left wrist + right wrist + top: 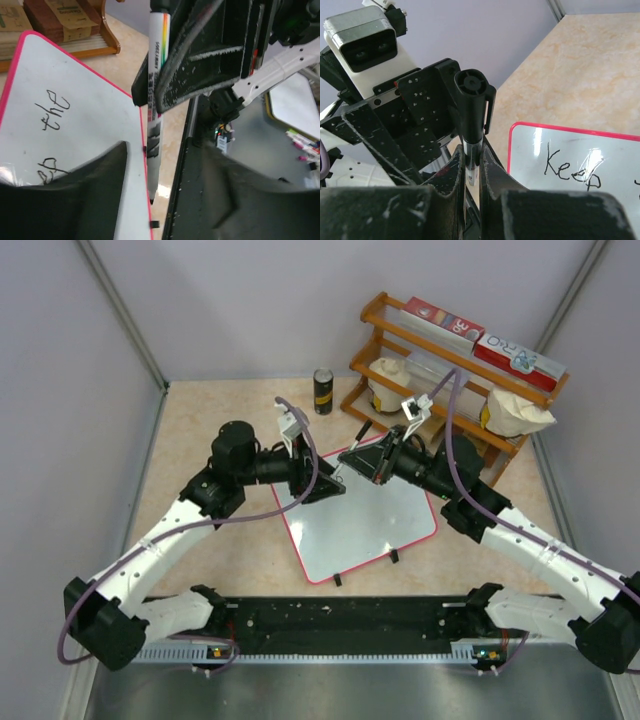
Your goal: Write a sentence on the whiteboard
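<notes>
The whiteboard [370,525], white with a red-pink rim, lies flat in the middle of the table. The sentence reads "Keep" [570,167] in the right wrist view, with "the" [54,109] after it in the left wrist view. My right gripper [472,156] is shut on a white marker [156,95] above the middle of the board's far edge. The marker's black cap [471,102] sits on its back end and its bare tip [151,200] points down beside the rim. My left gripper [165,160] stands open, one finger on each side of the marker's lower part, not touching it.
A wooden rack [375,312] at the back right holds red-and-white boxes [444,322] and pale bags [515,412]. A dark can [323,391] stands behind the board. A black rail [340,625] runs along the near edge. Grey walls close in both sides.
</notes>
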Available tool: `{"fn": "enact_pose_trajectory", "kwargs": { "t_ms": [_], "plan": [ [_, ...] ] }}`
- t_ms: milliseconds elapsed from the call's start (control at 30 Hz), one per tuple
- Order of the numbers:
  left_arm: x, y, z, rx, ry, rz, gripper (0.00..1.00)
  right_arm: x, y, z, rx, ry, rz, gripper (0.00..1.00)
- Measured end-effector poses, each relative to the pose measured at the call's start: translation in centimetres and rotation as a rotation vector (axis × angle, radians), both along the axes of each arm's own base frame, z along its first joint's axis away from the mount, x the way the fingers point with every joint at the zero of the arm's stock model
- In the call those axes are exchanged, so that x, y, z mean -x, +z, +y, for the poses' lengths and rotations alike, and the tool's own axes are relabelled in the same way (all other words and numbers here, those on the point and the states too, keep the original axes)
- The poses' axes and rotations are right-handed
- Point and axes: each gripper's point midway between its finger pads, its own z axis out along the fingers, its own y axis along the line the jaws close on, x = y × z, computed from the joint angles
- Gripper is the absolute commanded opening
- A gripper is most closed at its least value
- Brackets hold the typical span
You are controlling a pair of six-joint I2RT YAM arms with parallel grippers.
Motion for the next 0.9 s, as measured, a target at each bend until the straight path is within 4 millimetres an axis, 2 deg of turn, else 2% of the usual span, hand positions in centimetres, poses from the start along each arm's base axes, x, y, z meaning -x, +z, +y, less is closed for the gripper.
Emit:
{"fn": "enact_pose_trajectory", "kwargs": {
  "t_ms": [100, 133, 200, 267, 300, 333, 433, 500, 667, 800, 900],
  "plan": [
    [-0.3, 0.1, -0.8, 0.001, -0.017, -0.005, 0.06, 0.1, 0.0, 0.1, -0.004, 0.008, 0.006, 0.0],
    [-0.5, 0.0, -1.0, -0.001, -0.016, -0.008, 0.0, 0.2, 0.0, 0.1, -0.007, 0.011, 0.012, 0.0],
    [-0.6, 0.0, -1.1, -0.006, -0.022, -0.016, 0.0, 0.1, 0.0, 0.0, -0.007, 0.005, 0.014, 0.0],
    [-0.8, 0.0, -1.1, -0.008, -0.019, -0.029, 0.0, -0.1, 0.0, -0.1, -0.009, 0.001, 0.019, 0.13],
    [-0.8, 0.1, -1.1, -0.009, -0.017, -0.033, 0.0, -0.1, 0.1, -0.2, -0.01, 0.001, 0.017, 0.2],
    [-0.8, 0.1, -1.1, -0.009, -0.015, -0.038, 0.0, -0.1, 0.1, -0.2, -0.011, 0.006, 0.016, 0.42],
    [-0.9, 0.0, -1.0, -0.018, -0.005, -0.044, 0.0, -0.2, 0.0, -0.6, -0.002, 0.012, 0.02, 0.8],
    [-0.7, 0.2, -0.8, -0.026, -0.004, -0.049, 0.0, -0.6, 0.1, -1.2, 0.001, 0.012, 0.026, 0.99],
    [0.0, 1.4, -0.3, -0.04, -0.02, -0.088, 0.0, -1.6, 1.0, -3.2, -0.016, 0.043, 0.016, 0.99],
    [0.7, 1.8, -0.1, -0.053, -0.049, -0.102, 0.0, -0.6, 1.6, -3.3, -0.021, 0.142, 0.004, 0.97],
    [1.2, 1.6, 0.1, -0.067, -0.074, -0.094, 0.0, 0.7, 2.3, -2.7, -0.026, 0.238, -0.019, 0.89]
  ]
}}
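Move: The marker, still held by the right fingers with its tip slanting down towards the left hand, has its middle about 2 cm ahead, 3 cm right and 2 cm above the left hand's point. From the right hand, the left fingers are roughly 2 cm back, 4 cm left and 3 cm lower. The whiteboard's middle is some 2 cm ahead, 3 cm right and 17 cm below the left hand. Edging rightward, the left hand pinches the marker's tip end; the right opens, retreats some 3 cm right, rising. ##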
